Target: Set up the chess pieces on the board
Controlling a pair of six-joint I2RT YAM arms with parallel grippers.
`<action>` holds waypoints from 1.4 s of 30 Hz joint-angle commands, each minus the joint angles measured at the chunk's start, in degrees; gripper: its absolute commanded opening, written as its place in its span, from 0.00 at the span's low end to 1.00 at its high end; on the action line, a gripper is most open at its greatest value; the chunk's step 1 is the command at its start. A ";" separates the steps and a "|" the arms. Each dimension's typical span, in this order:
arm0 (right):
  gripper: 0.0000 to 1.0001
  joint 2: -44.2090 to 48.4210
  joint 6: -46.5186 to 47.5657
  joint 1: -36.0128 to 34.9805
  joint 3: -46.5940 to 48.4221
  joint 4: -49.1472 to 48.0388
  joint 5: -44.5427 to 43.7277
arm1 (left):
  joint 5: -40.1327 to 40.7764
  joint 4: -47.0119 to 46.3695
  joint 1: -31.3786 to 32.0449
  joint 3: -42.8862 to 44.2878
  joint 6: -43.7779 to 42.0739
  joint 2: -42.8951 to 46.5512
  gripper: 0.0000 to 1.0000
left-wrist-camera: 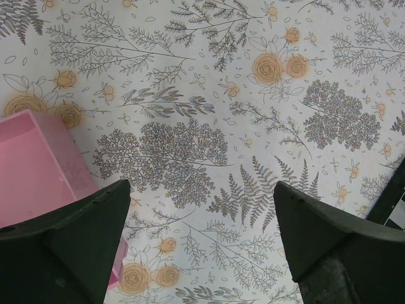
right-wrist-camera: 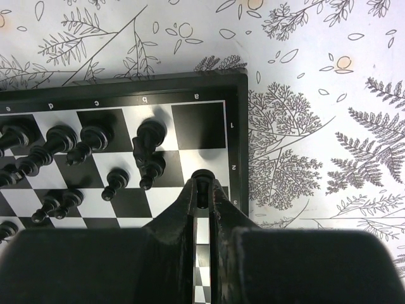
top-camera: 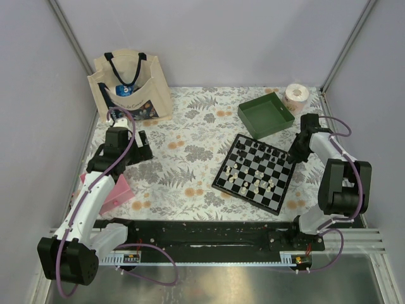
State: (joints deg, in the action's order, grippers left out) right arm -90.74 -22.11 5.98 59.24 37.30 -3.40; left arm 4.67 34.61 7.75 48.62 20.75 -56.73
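Observation:
The checkered board [top-camera: 250,197] lies right of centre on the floral cloth. Cream-white chess pieces [top-camera: 262,185] stand near its front and black ones [top-camera: 262,149] near its back. My right gripper [top-camera: 296,152] hovers over the board's far right corner. In the right wrist view my right gripper [right-wrist-camera: 202,190] is shut on a small black piece [right-wrist-camera: 202,178], held above a white square next to the board's border [right-wrist-camera: 243,126]. Several black pieces [right-wrist-camera: 149,136] stand to its left. My left gripper [left-wrist-camera: 201,221] is open over bare cloth, holding nothing.
A green tray [top-camera: 281,107] sits behind the board, with a paper roll [top-camera: 295,96] at the back right. A tote bag [top-camera: 130,85] stands at the back left. A pink box [top-camera: 117,190] [left-wrist-camera: 38,164] lies by the left arm.

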 commanded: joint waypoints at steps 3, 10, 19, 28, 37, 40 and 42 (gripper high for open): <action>0.08 -1.81 -0.30 0.35 1.84 -1.53 0.85 | -0.80 -1.13 -0.19 2.09 -0.89 0.74 0.99; 0.12 -3.66 -0.22 0.35 1.76 -1.97 2.08 | -0.63 -1.13 -0.19 2.09 -0.89 0.74 0.99; 0.38 -2.17 -0.13 0.35 1.93 -1.27 1.73 | -0.71 -1.12 -0.19 2.18 -0.89 0.74 0.99; 0.45 5.47 0.40 0.26 3.95 2.69 1.91 | -0.80 -1.13 -0.19 2.18 -0.89 1.01 0.99; 0.55 13.40 -0.57 -5.61 4.82 4.00 5.25 | -1.33 -1.13 -0.28 2.35 -0.89 1.01 0.99; 0.56 10.42 -2.05 -14.92 6.85 4.45 4.19 | -1.06 -1.12 -0.19 2.27 -0.98 1.36 0.99; 0.56 8.75 -3.55 -20.02 7.46 3.57 3.75 | -0.71 -1.12 -0.19 2.18 -0.98 1.53 0.99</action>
State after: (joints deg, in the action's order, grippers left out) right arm -78.74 -23.11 -5.74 64.18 40.23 -0.32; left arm 4.56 34.61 7.75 48.62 20.73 -56.71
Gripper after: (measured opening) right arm 0.554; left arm 0.988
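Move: Directly under the right fingers, with the black pawn still held between them, lies the empty a2 square, roughly 3 cm below. The a1 corner square, also empty, is about 3 cm ahead and 1 cm to the right. Closest on the left are the b2 pawn, 3 cm left and 1 cm ahead, and the b1 piece, 4 cm ahead and 2 cm left. From the idle left hand, a2 is roughly level and some 53 cm to the right, 14 cm lower. Lowering the held black pawn nearly 2 cm straight down onto a2, the right hand pauses there and opens its fingers to let go. It then climbs about 10 cm off the pawn, opening a little further, and near the top swings some 5 cm left over the back-row pieces, fingertips tilting forward roughly 15 degrees and the wrist turning slightly counter-clockwise. ##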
